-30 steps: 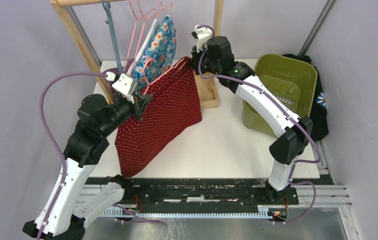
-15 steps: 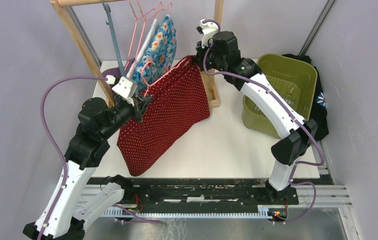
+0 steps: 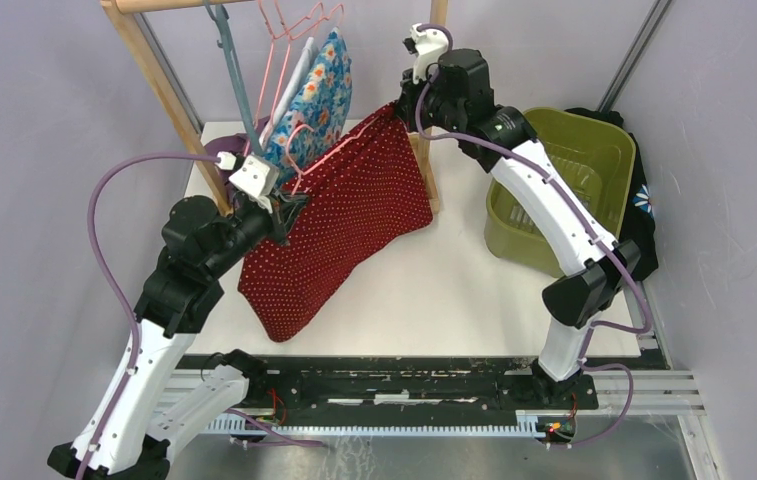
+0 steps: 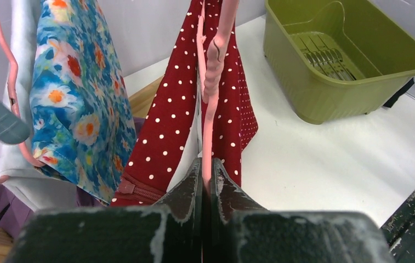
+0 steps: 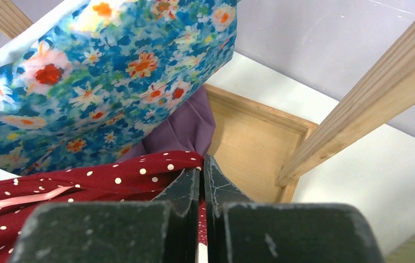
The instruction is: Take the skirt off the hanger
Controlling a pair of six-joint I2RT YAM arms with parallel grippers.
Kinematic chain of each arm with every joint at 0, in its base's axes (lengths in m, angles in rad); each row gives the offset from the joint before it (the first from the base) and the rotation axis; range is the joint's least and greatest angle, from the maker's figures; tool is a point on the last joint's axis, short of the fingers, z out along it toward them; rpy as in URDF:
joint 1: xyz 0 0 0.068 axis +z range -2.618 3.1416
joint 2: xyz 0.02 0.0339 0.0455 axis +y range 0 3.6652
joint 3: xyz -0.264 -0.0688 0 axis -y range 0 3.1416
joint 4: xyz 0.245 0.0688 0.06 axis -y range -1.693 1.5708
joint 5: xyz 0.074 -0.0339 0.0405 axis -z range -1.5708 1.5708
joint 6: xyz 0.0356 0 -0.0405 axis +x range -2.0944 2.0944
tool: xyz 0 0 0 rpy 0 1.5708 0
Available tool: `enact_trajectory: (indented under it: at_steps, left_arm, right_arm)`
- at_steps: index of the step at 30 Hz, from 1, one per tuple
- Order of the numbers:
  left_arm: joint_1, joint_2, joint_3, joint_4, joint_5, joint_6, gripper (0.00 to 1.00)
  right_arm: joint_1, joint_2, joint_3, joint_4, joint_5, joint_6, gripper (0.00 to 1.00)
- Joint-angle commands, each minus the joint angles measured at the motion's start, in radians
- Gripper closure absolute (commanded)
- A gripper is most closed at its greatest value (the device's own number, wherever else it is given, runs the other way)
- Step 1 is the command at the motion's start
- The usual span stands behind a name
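Observation:
A red skirt (image 3: 344, 225) with white dots hangs stretched in the air between my two grippers, over the table. The pink hanger (image 3: 301, 135) runs along its top edge. My left gripper (image 3: 289, 205) is shut on the hanger's thin pink wire (image 4: 211, 82), with the skirt (image 4: 164, 131) draped on either side of it. High beside the wooden post, my right gripper (image 3: 402, 108) is shut on the skirt's upper right corner (image 5: 139, 172); red cloth shows between the pads of the right gripper (image 5: 202, 167).
A wooden rack (image 3: 159, 80) stands at the back with a floral garment (image 3: 319, 85), more pink hangers and a grey hanger (image 3: 232, 70). Its post (image 5: 358, 104) is close beside my right gripper. A green basin (image 3: 564, 170) sits right, dark cloth (image 3: 644, 215) behind it.
My right gripper has risen and moved right with the skirt's corner, drawing the top edge taut. The left gripper has stayed in place with the hanger.

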Motion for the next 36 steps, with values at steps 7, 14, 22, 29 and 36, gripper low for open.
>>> enact_trajectory:
  at_steps: [7, 14, 22, 29, 36]
  left_arm:
    - [0.007, -0.119, 0.076, -0.130, 0.117, 0.043, 0.97]
    - [0.006, -0.119, 0.142, -0.118, 0.177, 0.020, 0.97]
    - [0.006, -0.076, 0.171, 0.086, 0.121, -0.026, 0.97]
    - [0.006, 0.004, 0.089, 0.396, 0.008, -0.046, 0.97]
    - [0.005, 0.145, 0.029, 0.729, -0.022, -0.102, 0.97]
  right_arm:
    - [-0.172, 0.116, 0.071, 0.120, 0.304, -0.065, 0.99]
    - [-0.186, 0.163, 0.070, 0.106, 0.268, -0.056, 0.99]
    - [-0.172, 0.114, -0.138, 0.148, 0.156, 0.039, 0.99]
    - [-0.073, -0.065, -0.447, 0.220, 0.085, 0.084, 0.99]
    - [0.131, -0.166, -0.542, 0.202, 0.001, 0.107, 0.99]
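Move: The left hand holds the pink hanger by its neck. The hanger's far end, tucked in the red skirt's waist, lies some 15 cm ahead and 12 cm right of it, with the teal hanger about 10 cm ahead and 8 cm left. From the right hand, pinching the skirt's waist corner, that far end is roughly 4 cm back and 7 cm left. The floral skirt hangs about 16 cm left, level with it, and the rack's post 10 cm ahead, 7 cm right. Still pinching the skirt's waist corner, the right hand drags it down about 13 cm, first easing left, then also back some 6 cm, its fingers tipping down about 15 degrees. The left hand keeps its grip on the hanger's neck, draws back a little, then lifts forward and up, fingers tilting up, away from the descending cloth. ##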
